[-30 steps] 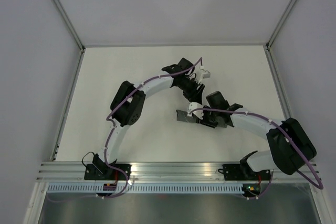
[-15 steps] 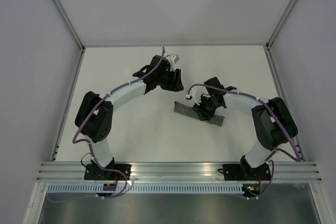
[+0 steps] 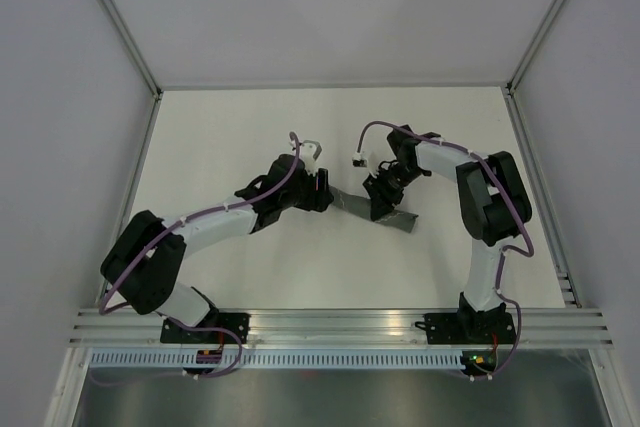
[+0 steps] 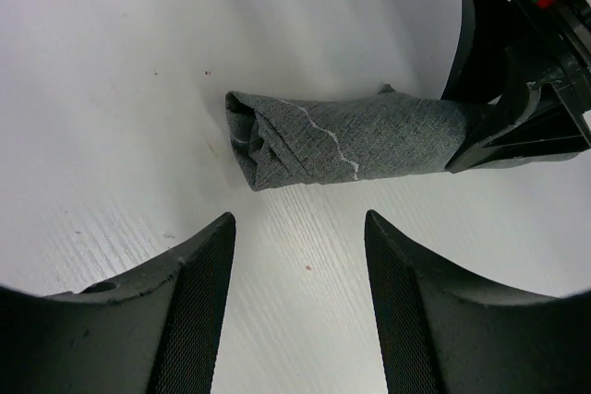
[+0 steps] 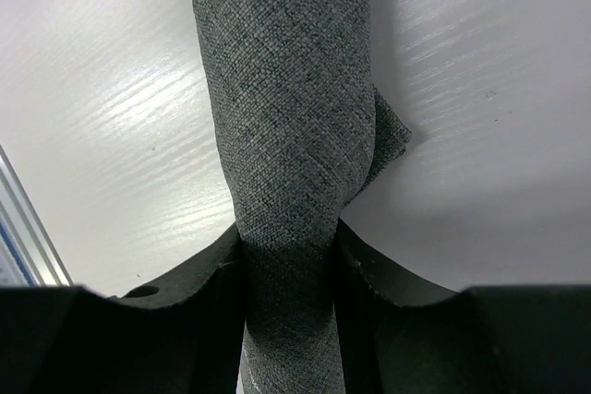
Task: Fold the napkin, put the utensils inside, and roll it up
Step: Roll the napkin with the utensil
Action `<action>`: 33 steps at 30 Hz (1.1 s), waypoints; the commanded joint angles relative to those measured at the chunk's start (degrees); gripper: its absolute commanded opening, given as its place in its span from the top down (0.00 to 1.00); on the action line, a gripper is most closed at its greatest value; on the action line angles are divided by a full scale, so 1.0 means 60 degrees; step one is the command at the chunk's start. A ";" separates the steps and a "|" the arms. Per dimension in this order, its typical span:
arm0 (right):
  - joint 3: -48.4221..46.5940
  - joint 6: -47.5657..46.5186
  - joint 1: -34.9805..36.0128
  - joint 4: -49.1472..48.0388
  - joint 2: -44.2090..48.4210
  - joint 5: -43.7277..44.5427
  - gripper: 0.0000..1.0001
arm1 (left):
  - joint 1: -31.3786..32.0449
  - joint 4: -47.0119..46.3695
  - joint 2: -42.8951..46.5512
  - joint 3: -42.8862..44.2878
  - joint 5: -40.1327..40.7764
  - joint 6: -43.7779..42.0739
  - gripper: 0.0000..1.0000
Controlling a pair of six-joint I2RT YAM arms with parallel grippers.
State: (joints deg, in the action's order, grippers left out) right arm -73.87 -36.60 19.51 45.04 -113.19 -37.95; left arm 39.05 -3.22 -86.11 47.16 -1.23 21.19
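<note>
The napkin (image 3: 400,219) lies rolled into a dark grey tube on the white table. In the left wrist view the roll (image 4: 332,140) lies crosswise, its spiral left end showing a light stitched line. My right gripper (image 3: 383,195) is shut around the middle of the roll, seen close up in the right wrist view (image 5: 288,246) with the cloth (image 5: 286,89) pinched between both fingers. My left gripper (image 3: 325,194) is open and empty, just short of the roll's left end (image 4: 300,228). No teal utensils are in view.
The right gripper's black body (image 4: 517,126) covers the roll's right part in the left wrist view. The table (image 3: 250,127) is walled on three sides. An aluminium rail (image 3: 330,322) runs along the near edge by the arm bases.
My left arm has swung back from the far middle and risen a little toward the roll's left end. My right arm has folded inward, staying on the roll, which has barely shifted.
</note>
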 commanded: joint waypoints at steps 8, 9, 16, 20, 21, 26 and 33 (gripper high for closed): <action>-0.0067 0.0928 0.0030 -0.0547 -0.0940 -0.0237 0.55 | 0.1180 -0.1498 -0.0794 -0.0198 0.1932 0.3537 0.37; -0.0053 0.1031 0.0030 -0.0592 -0.0984 -0.0266 0.55 | 0.1313 -0.1789 -0.0897 -0.0213 0.2195 0.3819 0.37; 0.0240 0.1880 0.0030 -0.1119 -0.0970 -0.0427 0.55 | 0.2120 -0.2041 -0.1688 -0.0038 0.3545 0.6059 0.34; 0.0299 0.2071 0.0015 -0.1265 -0.0970 -0.0573 0.55 | 0.2281 -0.2025 -0.1894 -0.0037 0.4013 0.6824 0.34; 0.0343 0.2159 0.0015 -0.1309 -0.0926 -0.0603 0.55 | 0.2296 -0.2055 -0.1909 -0.0139 0.4217 0.6941 0.34; 0.0387 0.2350 -0.0058 -0.1427 -0.0955 -0.0851 0.56 | 0.2310 -0.2640 -0.2099 -0.0315 0.4483 0.7571 0.32; 0.0431 0.2569 -0.0160 -0.1573 -0.0999 -0.1013 0.56 | 0.2325 -0.2759 -0.2495 -0.0301 0.4498 0.8361 0.32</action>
State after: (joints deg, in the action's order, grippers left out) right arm -73.21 -20.93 18.57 39.03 -116.25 -47.22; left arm 52.64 -17.39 -100.12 45.45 23.70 65.95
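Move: The napkin roll lies crosswise, already pinched near its middle by the right fingers; that middle is about 12 cm to the left hand's right, level with it fore and aft and some 7 cm below. Its left end is nearer, roughly 4 cm ahead of the left hand and 3 cm right, equally low. The right gripper stands about 14 cm right of the left hand and 1 cm back. From the right hand, the roll's middle is about 1 cm left, at grip height. The roll, still held in the right fingers, is carried about 2.5 cm left as that wrist twists some 15 degrees, partly clockwise. The open left hand swings right about 6 cm and sinks nearly 5, dipping back then slightly forward and turning some 30 degrees counter-clockwise with a roll, until one fingertip reaches the roll's near side beside the right gripper. ##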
